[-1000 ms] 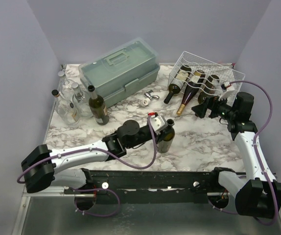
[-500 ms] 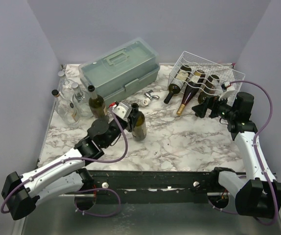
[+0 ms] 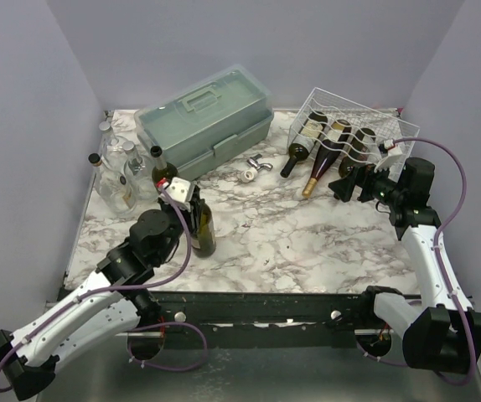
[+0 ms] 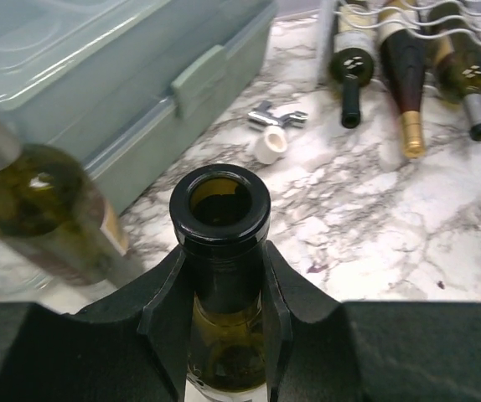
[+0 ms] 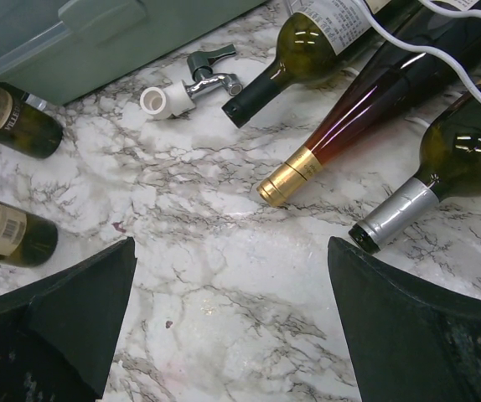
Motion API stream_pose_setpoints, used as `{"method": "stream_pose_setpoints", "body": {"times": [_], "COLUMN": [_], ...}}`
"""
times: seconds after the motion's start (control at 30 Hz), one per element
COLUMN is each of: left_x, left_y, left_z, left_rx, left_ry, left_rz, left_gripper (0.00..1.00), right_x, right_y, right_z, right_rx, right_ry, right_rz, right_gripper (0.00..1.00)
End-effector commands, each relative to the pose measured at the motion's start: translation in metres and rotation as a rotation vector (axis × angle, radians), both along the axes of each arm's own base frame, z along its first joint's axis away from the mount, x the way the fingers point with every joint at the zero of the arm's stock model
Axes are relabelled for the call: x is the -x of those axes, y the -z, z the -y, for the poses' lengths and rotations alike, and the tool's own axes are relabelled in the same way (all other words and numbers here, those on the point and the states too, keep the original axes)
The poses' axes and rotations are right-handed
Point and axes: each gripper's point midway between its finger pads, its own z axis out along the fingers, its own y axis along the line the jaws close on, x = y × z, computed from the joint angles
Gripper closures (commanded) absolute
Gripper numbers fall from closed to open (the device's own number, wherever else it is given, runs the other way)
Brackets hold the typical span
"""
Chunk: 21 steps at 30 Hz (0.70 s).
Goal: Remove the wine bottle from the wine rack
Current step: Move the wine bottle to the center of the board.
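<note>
The white wire wine rack [image 3: 366, 124] stands at the back right with three wine bottles lying in its cradles, necks pointing forward: a green labelled one [image 5: 307, 38], a dark red one with a gold cap [image 5: 366, 100] and a green one with a silver cap [image 5: 458, 155]. My right gripper [image 3: 345, 186] hangs open just in front of those necks, nothing between its fingers [image 5: 73, 310]. My left gripper [image 3: 192, 205] is shut on the neck of an upright green wine bottle [image 3: 202, 230] at the left front; its open mouth [image 4: 219, 203] shows above the pads.
A pale green toolbox [image 3: 205, 120] sits at the back centre. Another upright wine bottle [image 3: 162, 173] and several clear glass bottles [image 3: 115, 172] stand at the left, close behind the held bottle. A white stopper and metal tap [image 3: 257, 167] lie mid-table.
My left arm has carried the upright green bottle from the front middle leftward, close to the other standing bottle. The right arm has not moved.
</note>
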Motion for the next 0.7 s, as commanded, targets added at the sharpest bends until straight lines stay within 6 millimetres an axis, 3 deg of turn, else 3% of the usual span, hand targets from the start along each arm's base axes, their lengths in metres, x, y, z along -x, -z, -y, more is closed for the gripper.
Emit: {"method": "stream_pose_setpoints", "body": {"times": [0.0,0.3,0.67], "left_x": [-0.002,0.002,-0.017], "left_y": [-0.041,-0.057,-0.057], "left_z": [-0.054,-0.113,-0.153], "left_rx": [0.064,0.008,0.031], "left_ry": [-0.239,-0.464,-0.662], "left_rz": [0.104,0.208,0.244], "left_gripper": [1.0,1.0,1.0], "right_x": [-0.001,-0.002,-0.001], "right_y": [0.001,0.0,-0.001], "right_z": [0.004,0.004,0.005], "right_rx": [0.025,0.026,0.033], "right_ry": [0.015,0.015,0.02], "right_rz": [0.018,0.02,0.028], "right_gripper": [0.0,0.0,0.0]}}
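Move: Some 17 cm to the left of the left hand, about 3 cm farther out and some 27 cm below, is the open patch of table for the wine bottle it already holds by the neck. The standing wine bottle is about 11 cm ahead and 9 cm left of the hand, the clear bottle about 14 ahead and 15 left, the black-capped bottle about 10 ahead and 22 left. From the right hand the patch is some 55 cm left and 3 cm nearer. Carrying the upright wine bottle by its neck, the left hand sweeps about 13 cm left, slowing towards the end, across the near side of the standing wine bottle and towards the open patch before the black-capped bottle. The hand swings some 30 degrees counter-clockwise, tips its fingers up to about level and keeps its grip. ##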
